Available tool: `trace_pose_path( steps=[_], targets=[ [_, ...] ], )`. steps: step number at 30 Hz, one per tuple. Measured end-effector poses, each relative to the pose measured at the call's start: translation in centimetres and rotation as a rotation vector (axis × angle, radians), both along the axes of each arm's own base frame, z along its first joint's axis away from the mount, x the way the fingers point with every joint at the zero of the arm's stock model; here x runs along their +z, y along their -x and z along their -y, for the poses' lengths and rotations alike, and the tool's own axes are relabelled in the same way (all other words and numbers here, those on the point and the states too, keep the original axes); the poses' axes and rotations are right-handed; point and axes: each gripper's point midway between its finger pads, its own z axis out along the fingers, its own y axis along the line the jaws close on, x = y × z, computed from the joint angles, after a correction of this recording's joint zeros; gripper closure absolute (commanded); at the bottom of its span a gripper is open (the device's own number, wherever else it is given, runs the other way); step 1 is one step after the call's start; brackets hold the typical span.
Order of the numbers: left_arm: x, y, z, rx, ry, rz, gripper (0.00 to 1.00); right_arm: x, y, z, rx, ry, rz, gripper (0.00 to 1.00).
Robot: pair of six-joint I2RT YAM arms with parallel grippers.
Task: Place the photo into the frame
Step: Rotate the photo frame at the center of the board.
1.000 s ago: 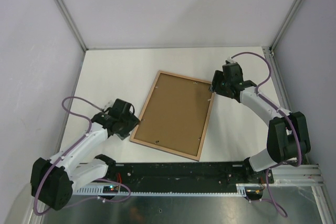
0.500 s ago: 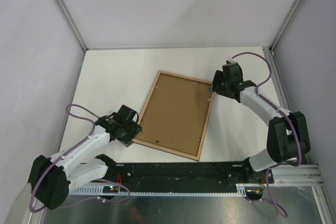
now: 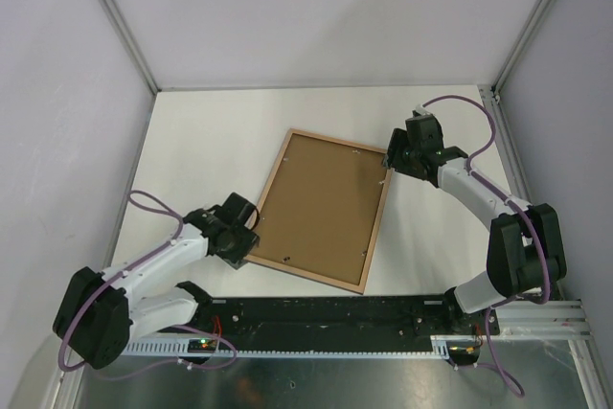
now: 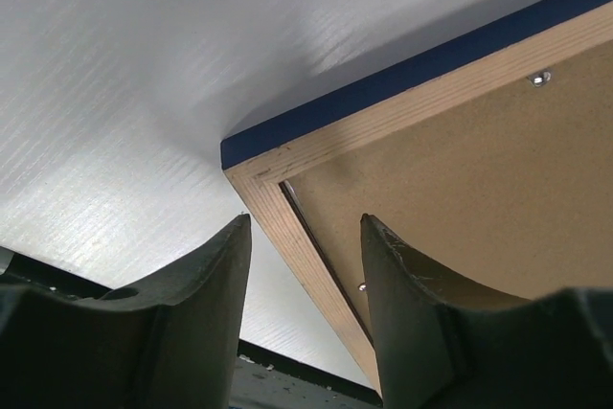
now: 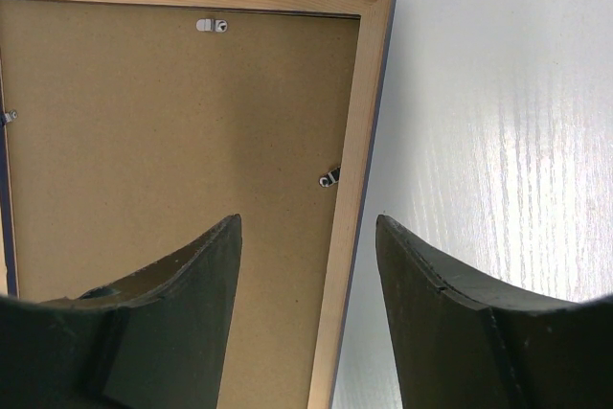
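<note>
The frame (image 3: 376, 227) lies face down in the middle of the table, light wood back up, with a brown backing board (image 3: 316, 208) filling it. The photo is hidden. My left gripper (image 3: 247, 241) is at the frame's near-left corner. In the left wrist view this gripper (image 4: 305, 222) is open, its fingers either side of the wood rail (image 4: 402, 112), with a gap on each side. My right gripper (image 3: 387, 162) is at the far-right corner. It (image 5: 308, 219) is also open and hangs well above the right rail (image 5: 359, 122) without touching it.
Small metal turn clips (image 5: 329, 177) sit along the frame's inner edge over the backing board (image 5: 172, 141). A black rail (image 3: 383, 311) runs along the table's near edge. Grey walls and metal posts (image 3: 115, 16) close in the left, back and right sides.
My left gripper has moved nearer and to the right, onto the frame's near-left corner, and its jaws have narrowed. The right arm and the frame have not moved.
</note>
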Motion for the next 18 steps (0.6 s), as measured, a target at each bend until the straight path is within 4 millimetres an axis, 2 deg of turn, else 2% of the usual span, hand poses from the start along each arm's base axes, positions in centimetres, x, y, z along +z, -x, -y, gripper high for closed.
trace_pose_path(
  steps=[6, 10, 15, 18],
  targets=[
    [-0.6, 0.1, -0.1, 0.009, -0.02, -0.023, 0.53, 0.0, 0.0, 0.0, 0.0, 0.0, 0.0, 0.38],
    [-1.0, 0.3, -0.3, 0.013, -0.034, -0.041, 0.61, -0.1, 0.0, 0.0, 0.0, 0.001, -0.003, 0.38],
    [-1.5, 0.3, -0.6, 0.012, -0.07, -0.072, 0.81, -0.2, 0.0, 0.0, -0.001, 0.001, -0.004, 0.38],
    [-1.4, -0.9, -0.6, 0.024, -0.094, -0.045, 0.96, -0.2, 0.0, 0.2, -0.005, 0.002, -0.005, 0.38]
  ],
)
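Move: The left hand hangs half open over the photo frame's near rail, and the frame's near-left corner is about 3 cm to its left, 1 cm back and 2 cm lower. The frame's centre lies roughly 11 cm ahead and 14 cm to the right of this hand, and its near-right corner some 22 cm to the right and 8 cm back. From the right hand, the near-left corner is about 29 cm to the left, 21 cm back and 11 cm down. The left hand sinks about 1.5 cm at an easy pace, one finger going down inside the frame's near rail and the other outside it, while the fingers close from half open to pinch the rail just right of the near-left corner. At the very end, with the grip taken, it starts forward by a bit over 1 cm, carrying that corner away from the board's near edge, with the wrist tilting only some 5 degrees. ##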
